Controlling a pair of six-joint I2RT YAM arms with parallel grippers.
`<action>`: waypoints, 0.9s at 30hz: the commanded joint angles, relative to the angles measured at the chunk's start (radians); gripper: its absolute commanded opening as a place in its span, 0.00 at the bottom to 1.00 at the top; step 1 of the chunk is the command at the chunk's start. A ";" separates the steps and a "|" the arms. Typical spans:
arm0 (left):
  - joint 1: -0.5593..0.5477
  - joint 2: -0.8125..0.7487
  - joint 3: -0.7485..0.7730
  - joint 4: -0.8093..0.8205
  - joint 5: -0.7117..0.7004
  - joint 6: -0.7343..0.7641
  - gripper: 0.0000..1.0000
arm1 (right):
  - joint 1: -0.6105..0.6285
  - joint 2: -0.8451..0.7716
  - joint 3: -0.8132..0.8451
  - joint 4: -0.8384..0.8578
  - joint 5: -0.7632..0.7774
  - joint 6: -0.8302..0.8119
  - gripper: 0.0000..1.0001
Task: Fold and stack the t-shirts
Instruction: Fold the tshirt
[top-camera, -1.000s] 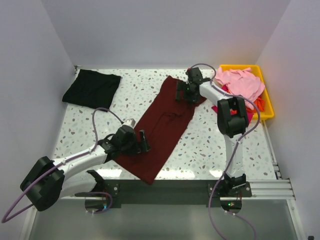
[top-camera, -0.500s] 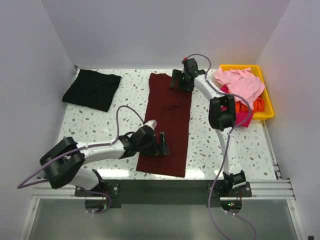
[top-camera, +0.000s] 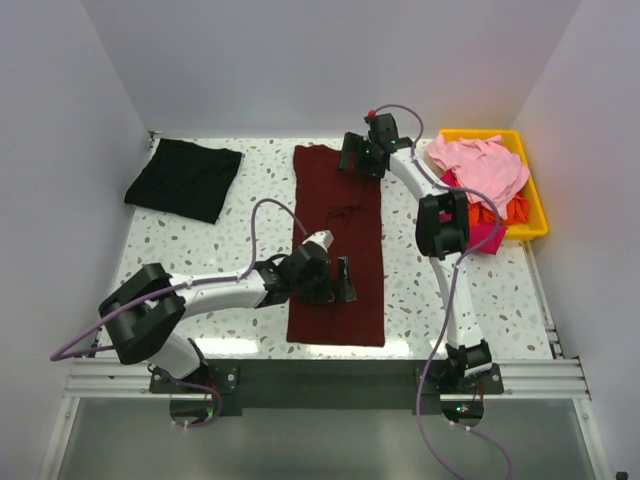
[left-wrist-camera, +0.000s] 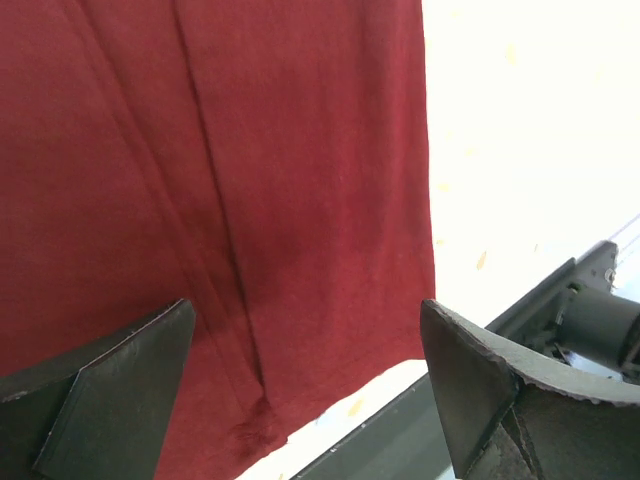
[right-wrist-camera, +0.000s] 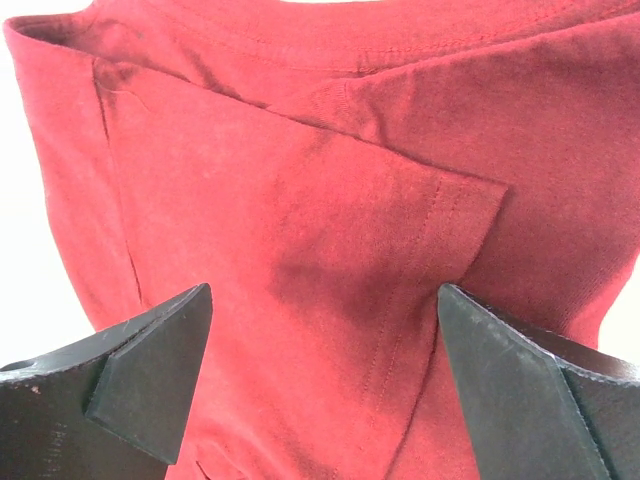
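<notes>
The dark maroon t-shirt (top-camera: 338, 240) lies flat on the table as a long narrow strip, running from the back to the near edge. My left gripper (top-camera: 340, 281) hangs open over its lower part, with the hem (left-wrist-camera: 330, 395) just below the fingers and nothing between them. My right gripper (top-camera: 353, 158) stands open over the collar end, where a folded sleeve (right-wrist-camera: 420, 230) lies between its spread fingers. A folded black t-shirt (top-camera: 184, 178) rests at the back left. Light pink (top-camera: 482, 165), magenta (top-camera: 484, 236) and orange (top-camera: 516, 208) t-shirts are heaped in the bin.
The yellow plastic bin (top-camera: 537, 214) sits at the back right against the wall. White walls close off the table on the left, the back and the right. The metal rail (top-camera: 330, 375) runs along the near edge, also seen as the rail (left-wrist-camera: 560, 320) in the left wrist view.
The maroon t-shirt has swung from slanted to straight along the table. My left gripper moved right over its lower part and my right gripper shifted left at the collar end.
</notes>
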 joint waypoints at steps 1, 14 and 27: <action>-0.005 -0.073 0.059 -0.055 -0.090 0.060 1.00 | -0.003 -0.080 -0.051 -0.002 -0.053 -0.022 0.99; -0.007 -0.269 0.027 -0.276 -0.369 0.109 1.00 | 0.102 -0.871 -0.758 0.027 0.094 -0.112 0.98; -0.005 -0.427 -0.168 -0.354 -0.357 0.063 0.98 | 0.478 -1.454 -1.565 -0.057 0.274 0.254 0.93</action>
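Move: The dark red t-shirt lies in a long narrow strip, hands only some 3 cm above the table. Its near-left corner is about 15 cm back and 11 cm left of the left hand, its near-right corner 15 cm back and 12 cm right. From the right hand, that near-right corner is about 56 cm back and 4 cm right; the magenta t-shirt lies 19 cm back and 31 cm right, the yellow bin 9 cm back and 38 cm right. The right hand leaves the far end of the dark red t-shirt and swings quickly back along it towards its near-right corner, about 40 cm, arcing up some 18 cm and down again to end a little above its starting height, fingers staying open and turning slightly counter-clockwise. The left hand first rises about 7 cm and eases forward, then carries about 12 cm left and sinks again towards the near-left corner, coming back to its starting reach with its wrist rolled some 15 degrees, left side up, and its fingers still wide. ##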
